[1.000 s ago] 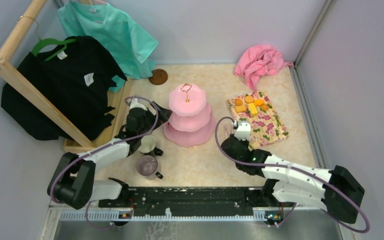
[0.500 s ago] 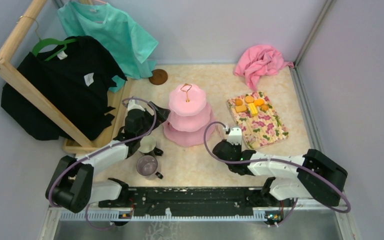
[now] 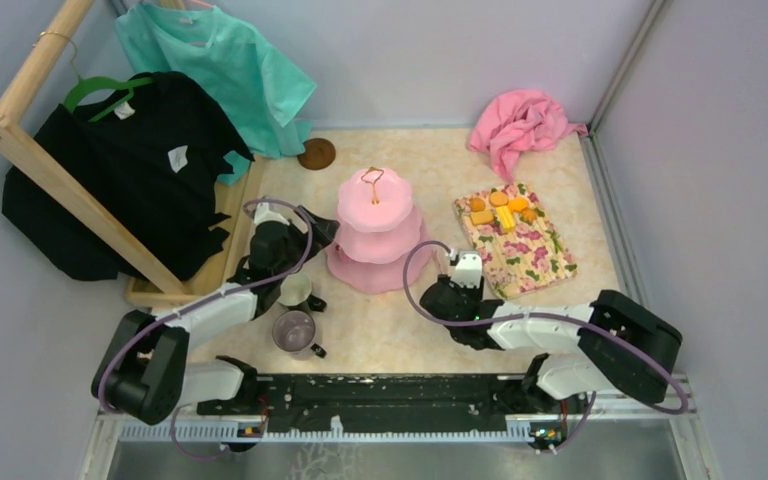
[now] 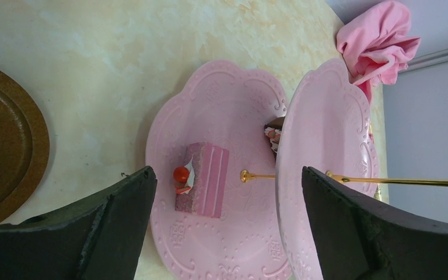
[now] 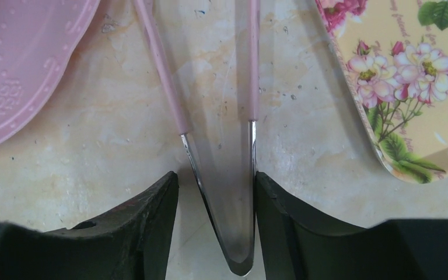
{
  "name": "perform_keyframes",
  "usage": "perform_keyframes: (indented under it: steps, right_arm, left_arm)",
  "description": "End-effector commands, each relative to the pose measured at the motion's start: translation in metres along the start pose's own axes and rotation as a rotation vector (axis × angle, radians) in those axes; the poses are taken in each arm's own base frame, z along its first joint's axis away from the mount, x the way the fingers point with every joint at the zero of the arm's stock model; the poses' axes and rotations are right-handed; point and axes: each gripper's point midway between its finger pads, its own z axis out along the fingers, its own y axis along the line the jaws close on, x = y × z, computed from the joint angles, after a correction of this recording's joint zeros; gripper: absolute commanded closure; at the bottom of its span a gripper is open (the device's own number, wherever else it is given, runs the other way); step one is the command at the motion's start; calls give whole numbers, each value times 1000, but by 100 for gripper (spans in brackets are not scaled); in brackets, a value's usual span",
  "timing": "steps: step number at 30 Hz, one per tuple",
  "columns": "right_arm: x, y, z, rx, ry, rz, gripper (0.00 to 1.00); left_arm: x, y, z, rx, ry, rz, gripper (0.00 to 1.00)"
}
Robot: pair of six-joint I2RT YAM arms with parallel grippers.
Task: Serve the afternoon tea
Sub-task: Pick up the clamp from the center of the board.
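The pink three-tier cake stand (image 3: 377, 235) with its gold loop (image 3: 371, 178) stands mid-table. A pink cake slice (image 4: 201, 179) lies on its bottom tier (image 4: 221, 105). My left gripper (image 3: 305, 225) (image 4: 226, 175) is wide open beside that tier, holding nothing. Orange and yellow snacks (image 3: 500, 210) sit on the floral mat (image 3: 535, 255). A white mug (image 3: 295, 289) and a grey-purple mug (image 3: 294, 330) stand near the left arm. My right gripper (image 3: 460, 258) (image 5: 216, 175) is open around metal tongs (image 5: 233, 204) with pink handles, a gap showing on the left side.
A wooden clothes rack (image 3: 55, 180) with black and teal shirts fills the left. One brown saucer (image 3: 316, 153) lies at the back, and also shows beside my left fingers. A pink cloth (image 3: 520, 125) is bunched at the back right. Walls close in behind and on the right.
My right arm has folded and brought its gripper slightly left, towards the stand. Its jaws have widened around the tongs. The left arm has barely moved.
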Motion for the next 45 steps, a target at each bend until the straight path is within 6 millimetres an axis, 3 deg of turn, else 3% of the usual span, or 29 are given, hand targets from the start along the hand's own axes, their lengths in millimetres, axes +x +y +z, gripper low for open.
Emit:
perform_keyframes:
  steps: [1, 16, 20, 25, 36, 45]
  right_arm:
    - [0, 7, 6, -10, -31, -12, 51]
    - [27, 2, 15, 44, 88, -29, 60]
    - [23, 3, 12, 49, 101, -4, 74]
    - [5, 3, 0, 41, 74, 47, 82]
    - [-60, 5, -48, -4, 38, 94, 87]
    - [-107, -30, -70, 36, 31, 65, 87]
  left_arm:
    - [-12, -9, -4, 42, -59, -10, 1]
    - [-18, -3, -15, 49, -115, -11, 1]
    - [-18, -2, -16, 49, -114, -9, 1]
    - [-20, -3, -20, 54, -124, -9, 1]
    - [-23, -7, -26, 72, -133, -13, 1]
    - [-34, -22, -38, 125, -153, -15, 1]
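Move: The clamp, a pair of tongs, lies on the table with its bend towards the robot, already between the right gripper's open fingers; its middle is roughly 4 cm ahead and 1 cm left, about 1 cm below. The tiered stand is centred some 15 cm left of that gripper and 8 cm farther out, the floral tray about 11 cm right and 10 cm ahead. From the left gripper the clamp lies about 23 cm right, 8 cm back and 12 cm lower. Slide the low right gripper about 2 cm forward along the clamp and close the fingers onto its two metal arms just ahead of the bend. Draw it back about as far with the squeeze kept on, then raise the clamp straight up some 10 cm. Meanwhile back the wide-open left gripper off the stand, up about 4 cm and a little back and left. ##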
